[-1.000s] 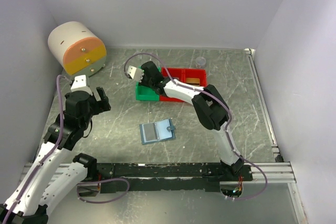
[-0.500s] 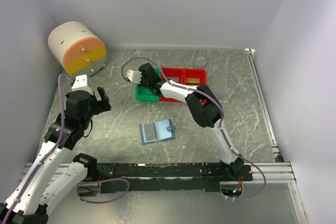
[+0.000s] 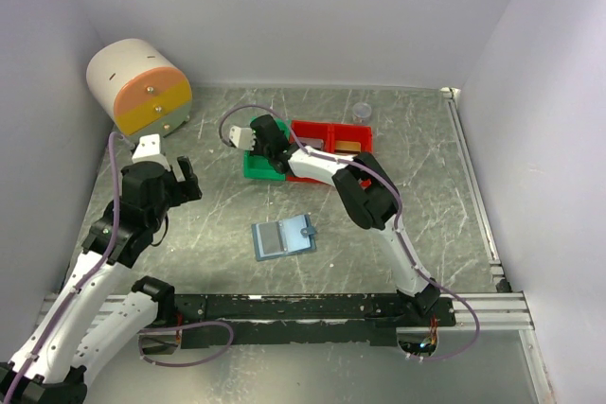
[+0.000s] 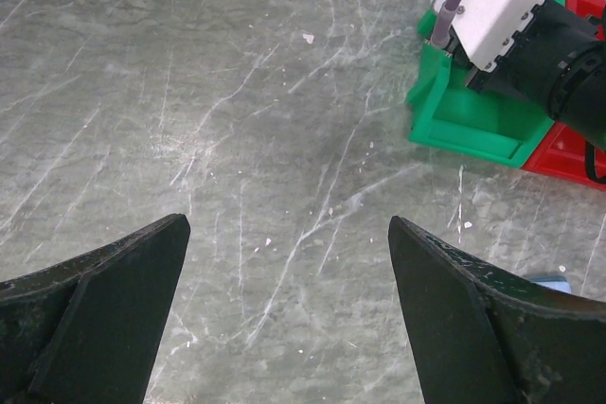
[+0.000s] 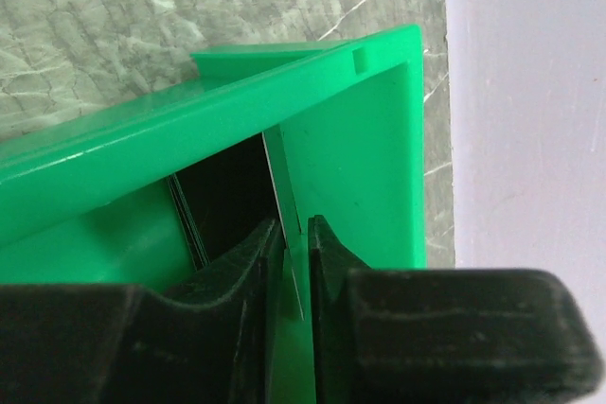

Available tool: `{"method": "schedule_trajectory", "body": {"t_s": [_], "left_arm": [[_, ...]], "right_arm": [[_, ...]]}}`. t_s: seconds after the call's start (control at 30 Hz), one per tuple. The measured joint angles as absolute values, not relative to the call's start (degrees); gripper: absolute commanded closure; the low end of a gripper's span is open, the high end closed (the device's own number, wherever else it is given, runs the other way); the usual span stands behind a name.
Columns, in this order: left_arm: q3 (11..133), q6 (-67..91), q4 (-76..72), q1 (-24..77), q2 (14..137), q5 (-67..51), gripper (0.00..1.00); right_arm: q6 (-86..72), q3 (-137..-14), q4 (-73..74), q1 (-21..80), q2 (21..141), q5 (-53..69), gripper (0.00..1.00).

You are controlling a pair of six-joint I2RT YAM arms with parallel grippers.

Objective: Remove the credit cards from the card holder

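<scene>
The card holder (image 3: 284,237) lies open and flat on the table between the arms; one blue corner of it (image 4: 549,283) shows in the left wrist view. My right gripper (image 3: 265,150) reaches down into the green bin (image 3: 258,167). In its wrist view a thin credit card (image 5: 282,186) stands edge-on between the jaws (image 5: 295,234). It leans on the left finger, and a slit of green shows beside the right finger. Dark card edges (image 5: 187,219) stand deeper in the green bin (image 5: 360,139). My left gripper (image 3: 185,182) hovers open and empty (image 4: 289,234) over bare table.
Two red bins (image 3: 331,131) adjoin the green one, and a gold flat thing (image 3: 348,147) lies in the right one. A round drum with orange and yellow drawers (image 3: 140,85) stands back left. A small clear cup (image 3: 361,112) sits behind the bins. White walls close the sides.
The right gripper has shifted slightly left over the green bin and its jaws have parted a little from the card. The left arm has barely moved.
</scene>
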State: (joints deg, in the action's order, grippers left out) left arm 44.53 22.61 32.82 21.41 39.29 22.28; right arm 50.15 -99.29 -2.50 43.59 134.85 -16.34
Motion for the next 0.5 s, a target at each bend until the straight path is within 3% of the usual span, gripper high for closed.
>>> {"method": "schedule_trajectory", "body": {"t_s": [0.1,0.5], "left_arm": [[44.53,22.48,32.82,21.41,39.38,22.24,0.02],[44.53,22.15,32.82,21.41,39.38,21.32,0.02]], "right_arm": [[49.76,-99.26,-2.57,43.55,134.85,-16.29,0.7],[47.11,-97.69,-4.49,43.2,134.47,-15.53,0.48]]}}
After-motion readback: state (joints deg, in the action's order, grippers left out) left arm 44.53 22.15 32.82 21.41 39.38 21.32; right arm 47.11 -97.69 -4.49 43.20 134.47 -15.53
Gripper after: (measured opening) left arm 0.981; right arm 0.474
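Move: The right hand has a credit card upright between its barely parted fingertips, the card's middle only about 2 cm below. The green compartment's middle is about 6 cm back and 4 cm down from this hand, with the red tray's nearest section 11 cm to the right and 6 cm back. The opened card holder lies some 28 cm back and 4 cm right. From the left hand, the green compartment is about 19 cm ahead, 21 cm right and 19 cm below. The credit card, already down in the forward end of the green compartment, is let go: the right hand's fingers keep spreading, from a narrow gap to roughly half open. The hand otherwise stays almost in place, dipping under 1 cm and easing slightly back up, with only a slight roll. ##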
